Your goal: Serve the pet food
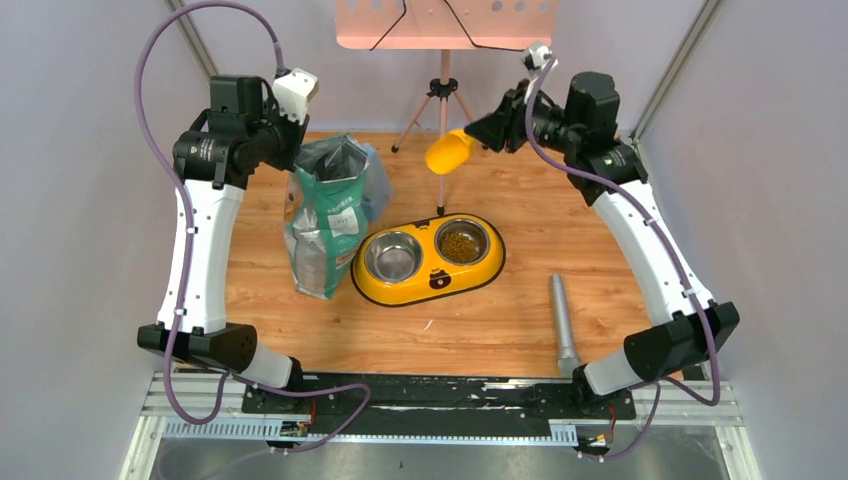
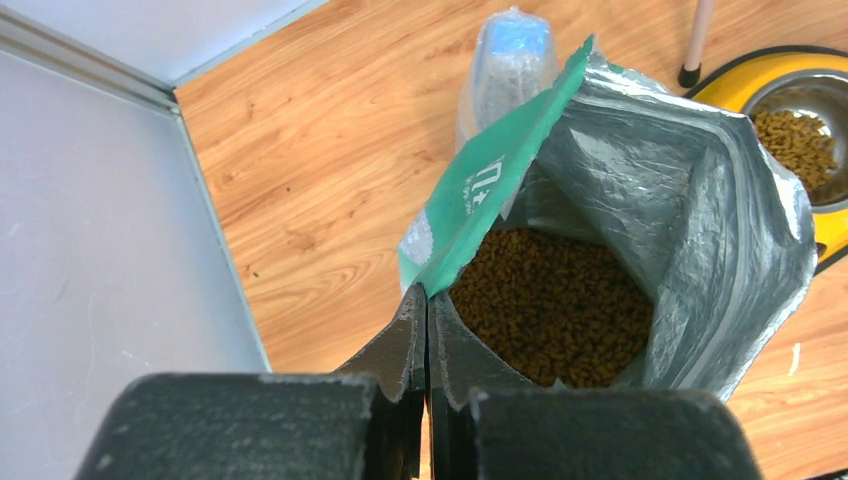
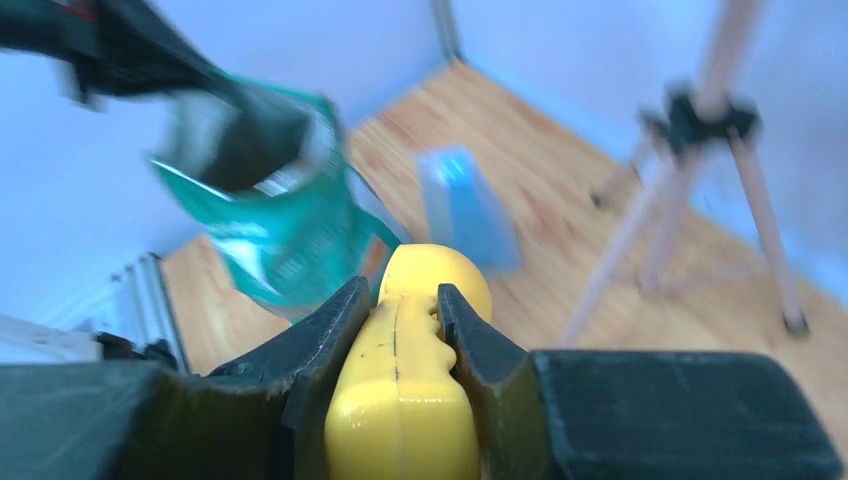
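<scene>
Pet food (image 2: 560,300) fills the open green-and-white bag (image 2: 690,190), which stands left of the yellow double bowl (image 1: 430,282). More pet food (image 1: 461,245) lies in the bowl's right cup; the left cup (image 1: 393,256) holds none. My left gripper (image 2: 427,292) is shut on the bag's green top edge, holding the mouth open. My right gripper (image 3: 400,295) is shut on the handle of the yellow scoop (image 3: 405,390). The scoop (image 1: 450,150) hangs in the air behind the bowl, right of the bag (image 1: 325,215). Whether anything is in the scoop cannot be seen.
A tripod (image 1: 441,100) stands at the back, just behind the scoop. A grey metal cylinder (image 1: 563,320) lies on the wooden floor at the front right. A clear bluish packet (image 2: 510,60) leans behind the bag. Walls close in on both sides.
</scene>
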{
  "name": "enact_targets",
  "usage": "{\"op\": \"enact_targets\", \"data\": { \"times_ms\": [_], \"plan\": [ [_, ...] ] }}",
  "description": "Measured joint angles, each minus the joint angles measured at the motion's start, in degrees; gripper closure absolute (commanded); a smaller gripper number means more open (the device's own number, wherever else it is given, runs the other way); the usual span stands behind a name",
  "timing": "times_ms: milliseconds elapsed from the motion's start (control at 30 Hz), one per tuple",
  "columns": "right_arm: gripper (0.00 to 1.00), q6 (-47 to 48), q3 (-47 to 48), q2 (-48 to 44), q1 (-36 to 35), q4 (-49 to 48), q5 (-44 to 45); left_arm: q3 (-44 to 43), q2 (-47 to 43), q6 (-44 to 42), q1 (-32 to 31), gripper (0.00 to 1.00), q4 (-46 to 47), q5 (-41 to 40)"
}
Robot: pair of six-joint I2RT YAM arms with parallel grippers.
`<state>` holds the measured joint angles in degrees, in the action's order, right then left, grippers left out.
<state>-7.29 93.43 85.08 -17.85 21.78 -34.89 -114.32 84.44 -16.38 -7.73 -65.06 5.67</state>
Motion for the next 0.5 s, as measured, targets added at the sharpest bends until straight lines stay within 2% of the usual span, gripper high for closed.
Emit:
{"op": "enact_targets", "data": {
  "times_ms": [133,300,500],
  "plan": [
    [1.00,-4.2,10.5,1.4,-4.3,-4.6,-4.8,0.0,0.0,1.4,0.0,1.00,0.0,1.4],
    [1.00,-6.2,21.9,8.7,-9.7,-10.0,-8.5,-0.1,0.0,2.9,0.0,1.00,0.0,2.7],
    [1.00,-4.6,26.3,18.7,-14.1,-11.1,-11.0,-0.6,0.0,4.2,0.0,1.00,-0.5,4.0]
  ]
}}
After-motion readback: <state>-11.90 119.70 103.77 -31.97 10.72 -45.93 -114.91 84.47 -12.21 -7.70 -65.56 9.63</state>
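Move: The open mouth of the pet food bag lies about 24 cm to the left of the right hand, which holds the scoop, roughly level with it in reach and some 5 cm lower. The bowl with food stands almost under this hand, 3 cm farther out and 35 cm down; the empty bowl is 15 cm to its left. A plastic bottle stands 19 cm left and 12 cm farther out. From the left hand, pinching the rim, the mouth's middle is 8 cm right, 3 cm ahead and slightly below. The yellow scoop, still gripped, is carried by the right hand about 14 cm left towards the bag's mouth, in an arc: up some 13 cm and a little back, then down again by about 4 cm. The wrist swings roughly 25 degrees counter-clockwise on the way. The left hand keeps its pinch on the rim and eases about 1.5 cm to the right. ##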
